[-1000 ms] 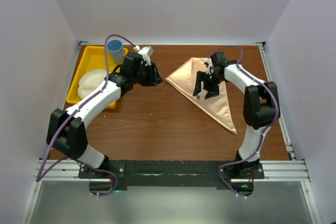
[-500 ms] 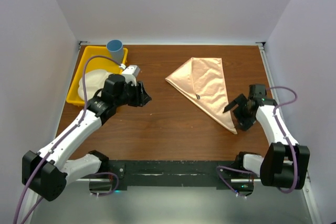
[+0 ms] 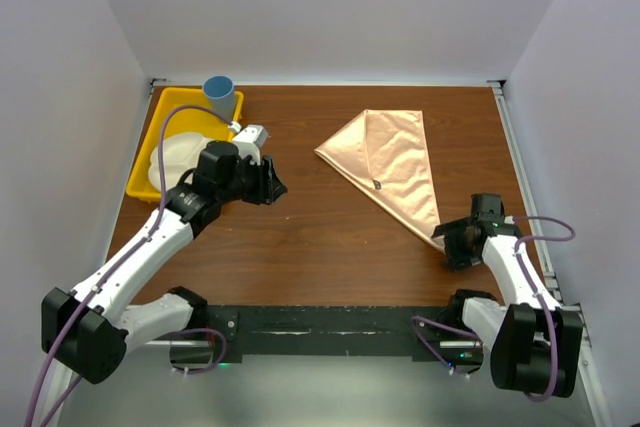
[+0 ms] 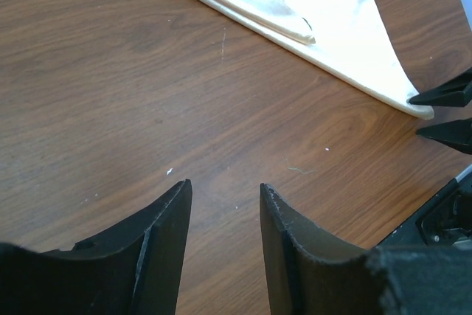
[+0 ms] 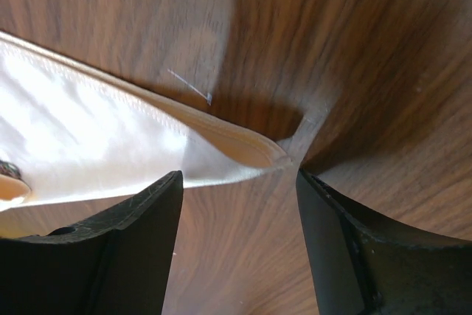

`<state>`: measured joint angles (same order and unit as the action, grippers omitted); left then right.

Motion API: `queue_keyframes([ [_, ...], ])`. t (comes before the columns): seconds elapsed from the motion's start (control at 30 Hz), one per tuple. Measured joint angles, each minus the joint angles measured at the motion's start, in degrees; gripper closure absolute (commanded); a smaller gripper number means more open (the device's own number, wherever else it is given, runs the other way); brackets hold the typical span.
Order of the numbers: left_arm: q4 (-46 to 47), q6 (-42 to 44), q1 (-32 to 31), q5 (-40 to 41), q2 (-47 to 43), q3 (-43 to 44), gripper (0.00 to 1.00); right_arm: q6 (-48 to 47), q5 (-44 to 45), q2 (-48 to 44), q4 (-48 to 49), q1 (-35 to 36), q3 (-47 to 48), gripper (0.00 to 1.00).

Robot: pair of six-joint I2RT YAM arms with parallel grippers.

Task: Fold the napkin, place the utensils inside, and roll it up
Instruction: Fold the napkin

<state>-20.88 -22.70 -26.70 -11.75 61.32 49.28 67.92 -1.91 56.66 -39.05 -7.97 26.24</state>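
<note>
The peach napkin [image 3: 395, 162] lies folded into a triangle on the brown table, its long point reaching toward the near right. My right gripper [image 3: 448, 242] is open, low at that near corner. In the right wrist view the napkin's tip [image 5: 251, 154] lies just ahead of the open right gripper [image 5: 237, 175], between the lines of its fingers and touching neither. My left gripper [image 3: 275, 187] hangs open over bare wood left of the cloth. The left wrist view shows the left gripper [image 4: 225, 186] with nothing in it and the napkin [image 4: 324, 12] further off. The utensils are out of view.
A yellow tray [image 3: 150, 137] stands at the back left with a white plate [image 3: 175, 157] in it and a blue cup [image 3: 219, 92] at its far corner. The table's right rail [image 3: 525, 177] runs close beside my right arm.
Over the last second the right gripper left the napkin's middle and swung back to its near corner. The left arm drew back from the napkin's left corner and has held still for the last half second.
</note>
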Motion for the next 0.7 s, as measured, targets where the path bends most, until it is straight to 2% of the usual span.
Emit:
queue_keyframes([
  [0.1,-0.1,0.0,0.0,0.0,0.1,0.3,0.53,1.2,0.7,1.1,1.3,-0.2,0.0,0.45],
  [0.13,-0.2,0.0,0.0,0.0,0.2,0.5,0.53,1.5,0.9,1.2,1.4,-0.3,0.0,0.54],
  [0.17,-0.3,0.0,0.0,0.0,0.3,0.6,0.53,2.2,1.4,1.2,1.6,-0.3,0.0,0.57],
  [0.4,-1.3,-0.2,0.0,0.3,0.7,1.5,0.53,5.7,3.7,-1.4,1.3,-0.7,-1.6,0.58],
  [0.5,-1.3,-0.2,0.0,0.5,0.8,1.6,0.53,6.1,4.1,-1.6,1.4,-0.7,-1.8,0.76],
  [0.53,-1.4,-0.2,0.0,0.5,0.8,1.7,0.54,6.0,4.2,-1.3,1.4,-0.8,-1.8,0.95],
  [0.57,-1.4,-0.2,0.0,0.6,0.8,1.7,0.54,5.7,4.2,-1.0,1.4,-0.8,-1.8,1.00],
  [0.7,-1.4,-0.2,0.0,0.7,0.8,1.7,0.54,2.3,4.4,1.0,1.6,-0.8,-0.9,1.00],
])
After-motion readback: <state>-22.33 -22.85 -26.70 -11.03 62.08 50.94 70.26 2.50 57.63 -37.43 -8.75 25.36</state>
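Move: The napkin's near right corner lies almost between the right hand's open fingertips, about 1 cm to their right, level fore and aft, and roughly 1 cm lower. The utensil tip peeping out of the fold is some 16 cm ahead and 14 cm left of that hand; the napkin's left corner is about 25 cm ahead and 26 cm left. From the left hand, the near right corner lies about 33 cm right, 9 cm back and 18 cm down. The napkin's near right corner gets pinched between the right fingertips: the hand eases about 1.5 cm to the right over it, sinks just under 1 cm and turns slightly clockwise, some 8 degrees, before turning partly back. The fingers narrow partway, then shut on the cloth close above the table. ##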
